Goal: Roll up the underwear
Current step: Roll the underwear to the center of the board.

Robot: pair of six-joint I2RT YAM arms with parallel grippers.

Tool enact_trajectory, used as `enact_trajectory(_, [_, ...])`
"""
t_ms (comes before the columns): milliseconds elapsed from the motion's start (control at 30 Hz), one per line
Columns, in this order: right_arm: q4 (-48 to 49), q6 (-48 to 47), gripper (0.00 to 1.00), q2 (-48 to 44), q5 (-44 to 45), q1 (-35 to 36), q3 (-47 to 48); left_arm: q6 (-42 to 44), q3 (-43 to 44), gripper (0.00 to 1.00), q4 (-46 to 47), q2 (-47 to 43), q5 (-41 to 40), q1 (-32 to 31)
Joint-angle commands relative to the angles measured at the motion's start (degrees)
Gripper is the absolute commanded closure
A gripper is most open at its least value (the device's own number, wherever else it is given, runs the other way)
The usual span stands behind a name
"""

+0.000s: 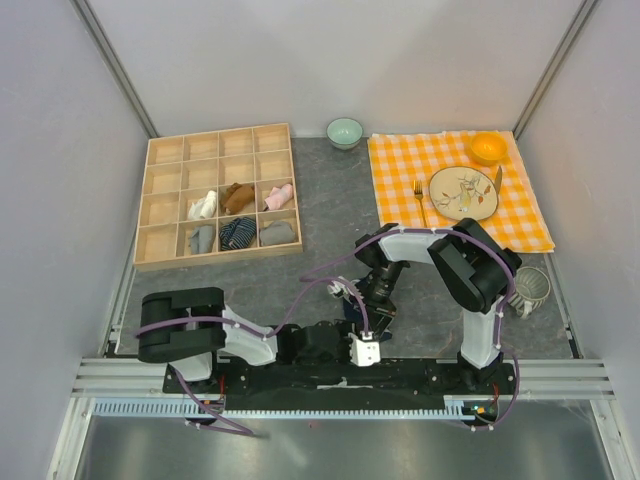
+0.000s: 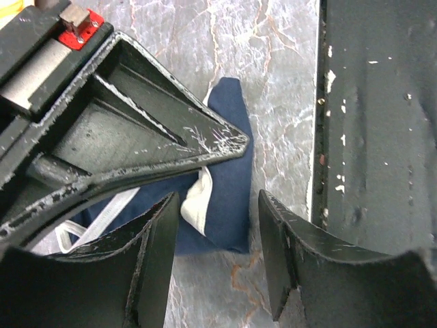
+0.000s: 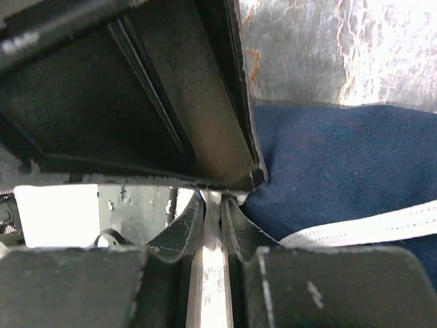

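Observation:
The navy underwear [image 2: 231, 147] lies bunched on the grey table close to the near rail, its white trim [image 2: 198, 198] showing. From above only a sliver of the underwear [image 1: 351, 306] shows beneath the two wrists. My right gripper [image 3: 213, 201] is shut on a strip of the white trim, with navy fabric [image 3: 341, 154] spread to its right. My left gripper [image 2: 217, 201] is open with the fabric's folded edge between its fingers. One finger of the right gripper [image 2: 136, 130] crosses the left wrist view above the cloth.
A wooden compartment tray [image 1: 160, 200] at the back left holds several rolled garments. A green bowl [image 1: 345, 131] stands to the right of it. An orange checked cloth [image 1: 400, 170] carries a plate [image 1: 463, 193], a fork and an orange bowl [image 1: 488, 148]. A mug [image 1: 530, 290] stands right. The black rail [image 2: 375, 123] borders the near edge.

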Motion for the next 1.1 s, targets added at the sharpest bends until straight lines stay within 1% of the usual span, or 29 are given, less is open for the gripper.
enact_trajectory(0, [1.81, -1.19, 0.82, 1.68, 3.20, 0.15, 0.21, 4.52, 2.11, 0.43, 1.67, 2.67, -5.05, -0.70])
enact_trajectory(100, [1.81, -1.19, 0.82, 1.94, 3.37, 0.15, 0.21, 4.00, 2.20, 0.45, 1.32, 3.20, -7.25, -1.23])
enact_trajectory(233, [1.81, -1.19, 0.82, 2.29, 3.63, 0.15, 0.21, 3.21, 1.94, 0.47, -0.61, 2.68, -7.44, -1.67])
enact_trajectory(333, [1.89, -1.10, 0.82, 2.20, 3.72, 0.15, 0.21, 2.33, 2.38, 0.53, -3.69, 2.59, -7.00, -1.76])
enact_trajectory(433, [1.81, -0.93, 0.80, 1.77, 3.81, -0.11, 0.30, 1.36, 3.60, 0.71, -7.99, 2.41, -6.03, -1.67])
enact_trajectory(467, [1.89, -0.93, 0.80, 1.50, 3.64, -0.29, 0.38, 0.49, 4.39, 0.81, -9.05, 2.32, -5.68, -1.67])
enact_trajectory(567, [2.07, -0.93, 0.79, 0.62, 3.20, -0.99, 0.30, -0.83, 5.19, 0.98, -11.95, 2.06, -4.01, -1.67])
enact_trajectory(633, [2.51, -0.58, 0.77, -0.51, 3.20, -1.43, 0.30, -1.54, 5.28, 0.98, -13.01, 1.36, -2.52, -1.50])
enact_trajectory(733, [3.30, -0.23, 0.72, -2.97, 2.76, -2.74, 0.03, -4.87, 5.19, 0.98, -14.50, -0.13, 0.81, -0.18])
enact_trajectory(767, [3.47, -0.31, 0.68, -3.59, 2.67, -3.18, -0.14, -7.06, 5.10, 0.98, -14.94, -0.66, 2.13, 0.52])
enact_trajectory(800, [3.65, -0.31, 0.66, -4.29, 2.58, -4.06, -0.40, -8.30, 5.01, 0.98, -15.12, -1.01, 4.93, 2.18])
enact_trajectory(867, [4.00, -0.40, 0.60, -6.58, 2.49, -5.20, -0.67, -11.02, 4.32, 0.98, -15.12, -2.16, 7.76, 4.12])
enact_trajectory(967, [4.09, -0.66, 0.58, -9.74, 1.97, -7.66, -1.11, -13.57, 4.48, 0.98, -15.99, -3.12, 14.34, 7.81])
enact_trajectory(1000, [4.18, -0.84, 0.57, -11.23, 1.88, -9.06, -1.20, -14.36, 4.75, 0.98, -16.44, -3.13, 17.49, 10.00])
enact_trajectory(1067, [4.18, -1.10, 0.57, -12.82, 1.44, -10.65, -1.46, -15.86, 5.19, 0.98, -16.79, -2.95, 20.67, 12.55])
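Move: The underwear's near folded edge lies across the mouth of my open left hand, its middle about 4 cm to the right and 1 cm below, with the underwear's main part some 6 cm ahead and 4 cm right. The table's front edge is about 5 cm behind, level sideways; the grey bundle in the tray sits roughly 22 cm ahead, 16 cm left. My right fingers already pinch that near edge around its middle, the main part about 6 cm ahead of them and level sideways. I shut my left fingers on the left end of the folded near edge, sinking barely a centimetre, while my right hand stays put with its pinch. Then my right fingers open and let go, and that hand pulls away forward about 4 cm, rising 2 cm, while my left, keeping its pinch, starts forward some 1.5 cm and rolls roughly 15 degrees, its top tipping forward. ##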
